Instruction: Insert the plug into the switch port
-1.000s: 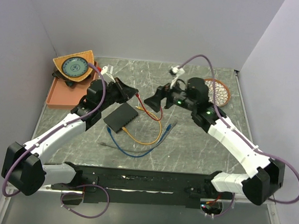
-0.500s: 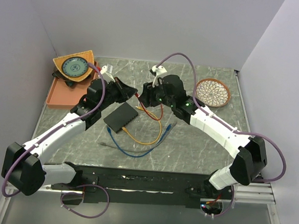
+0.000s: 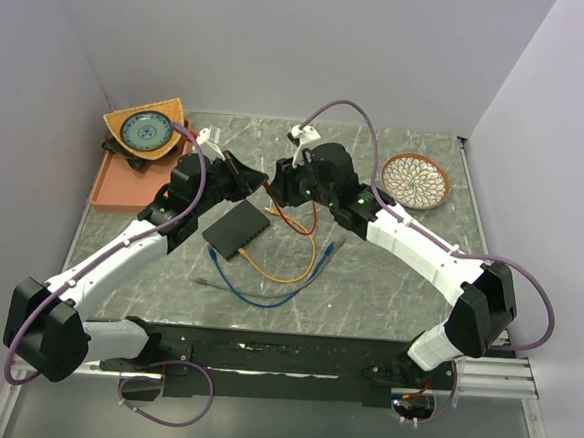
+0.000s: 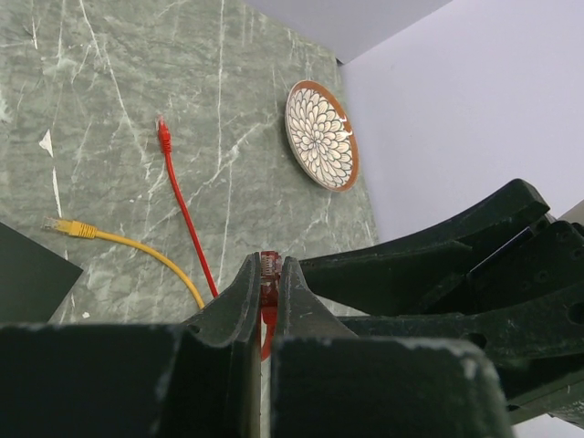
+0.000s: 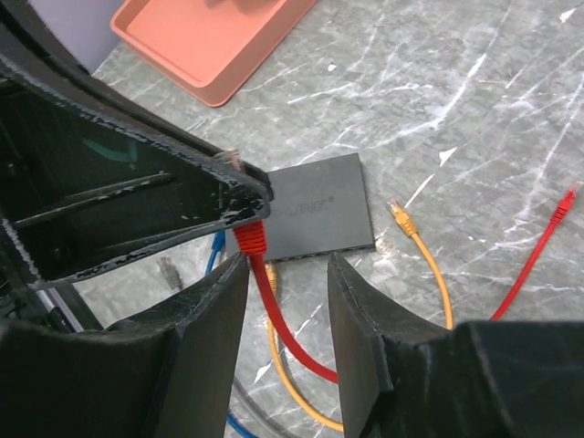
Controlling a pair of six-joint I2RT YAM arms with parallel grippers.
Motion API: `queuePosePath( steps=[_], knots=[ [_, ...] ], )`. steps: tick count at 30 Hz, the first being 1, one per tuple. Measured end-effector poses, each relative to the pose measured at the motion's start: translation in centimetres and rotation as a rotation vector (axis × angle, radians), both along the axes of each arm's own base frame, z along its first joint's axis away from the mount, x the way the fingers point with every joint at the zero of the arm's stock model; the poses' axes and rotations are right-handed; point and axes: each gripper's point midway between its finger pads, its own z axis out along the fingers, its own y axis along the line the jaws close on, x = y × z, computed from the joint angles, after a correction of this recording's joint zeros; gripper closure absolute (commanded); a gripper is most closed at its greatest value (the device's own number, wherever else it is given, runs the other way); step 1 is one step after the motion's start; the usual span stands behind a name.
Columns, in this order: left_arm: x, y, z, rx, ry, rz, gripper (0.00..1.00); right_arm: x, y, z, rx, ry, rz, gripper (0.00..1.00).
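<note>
My left gripper (image 3: 262, 183) is shut on the red plug (image 4: 266, 276), held above the table beyond the far right corner of the switch. The plug's tip pokes past the left gripper's tips (image 4: 267, 261). The switch (image 3: 236, 228) is a flat black box lying on the table, also in the right wrist view (image 5: 324, 205); I cannot make out its ports. My right gripper (image 3: 279, 188) is open. Its jaws (image 5: 287, 258) straddle the red cable (image 5: 274, 315) just below the held plug (image 5: 248, 239), without touching it.
An orange tray (image 3: 124, 182) lies at the far left with an orange wedge-shaped thing (image 3: 146, 129) on its far end. A patterned plate (image 3: 420, 180) is at the far right. Yellow (image 3: 273, 273), blue (image 3: 266, 299) and grey cables lie near the switch. The red cable's other plug (image 4: 162, 128) lies loose.
My right arm swung left from near the plate until its open gripper reached the left gripper and straddled the red cable. The left arm and held plug stayed still.
</note>
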Motion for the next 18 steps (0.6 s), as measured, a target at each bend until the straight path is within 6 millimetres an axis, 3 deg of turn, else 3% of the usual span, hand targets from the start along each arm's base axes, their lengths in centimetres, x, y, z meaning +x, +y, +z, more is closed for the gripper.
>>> queuePosePath(
  steps=[5,11,12,14,18],
  knots=[
    [0.0,0.0,0.1,-0.001,-0.002,0.000,0.99,-0.5,0.5,-0.1,0.002,0.006,0.022,0.59],
    [0.0,0.0,0.3,-0.004,-0.006,-0.001,0.99,-0.8,1.1,-0.7,-0.007,0.014,0.036,0.75],
    [0.0,0.0,0.3,-0.004,-0.005,-0.001,0.99,-0.7,1.1,-0.8,-0.009,0.017,0.033,0.89],
    [0.1,0.0,0.3,-0.004,-0.006,0.000,0.99,-0.7,1.2,-0.9,-0.008,0.022,0.033,0.98],
    [0.1,-0.1,0.1,-0.002,-0.002,-0.001,0.99,-0.7,1.1,-1.0,-0.015,0.017,0.017,1.00]
  ],
)
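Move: The red cable's boot, just under the plug that the left fingers hold, is about 1 cm to the right hand's left, 1 cm back and 1 cm lower. The black switch lies about 13 cm left and 2 cm ahead of the right hand, some 25 cm below. The loose yellow plug is roughly 8 cm ahead of that hand and 4 cm left, equally low. From the left hand, the red boot is some 2 cm straight below. Easing left, with a little sinking and drawing back, the right hand travels only about 1.5 cm in all to bring its half-open fingers around the red cable under the left gripper. It then shuts them from about half open to nearly closed, pinching the cable right at the lower end of the boot. The left hand stays put and keeps its hold on the plug. ##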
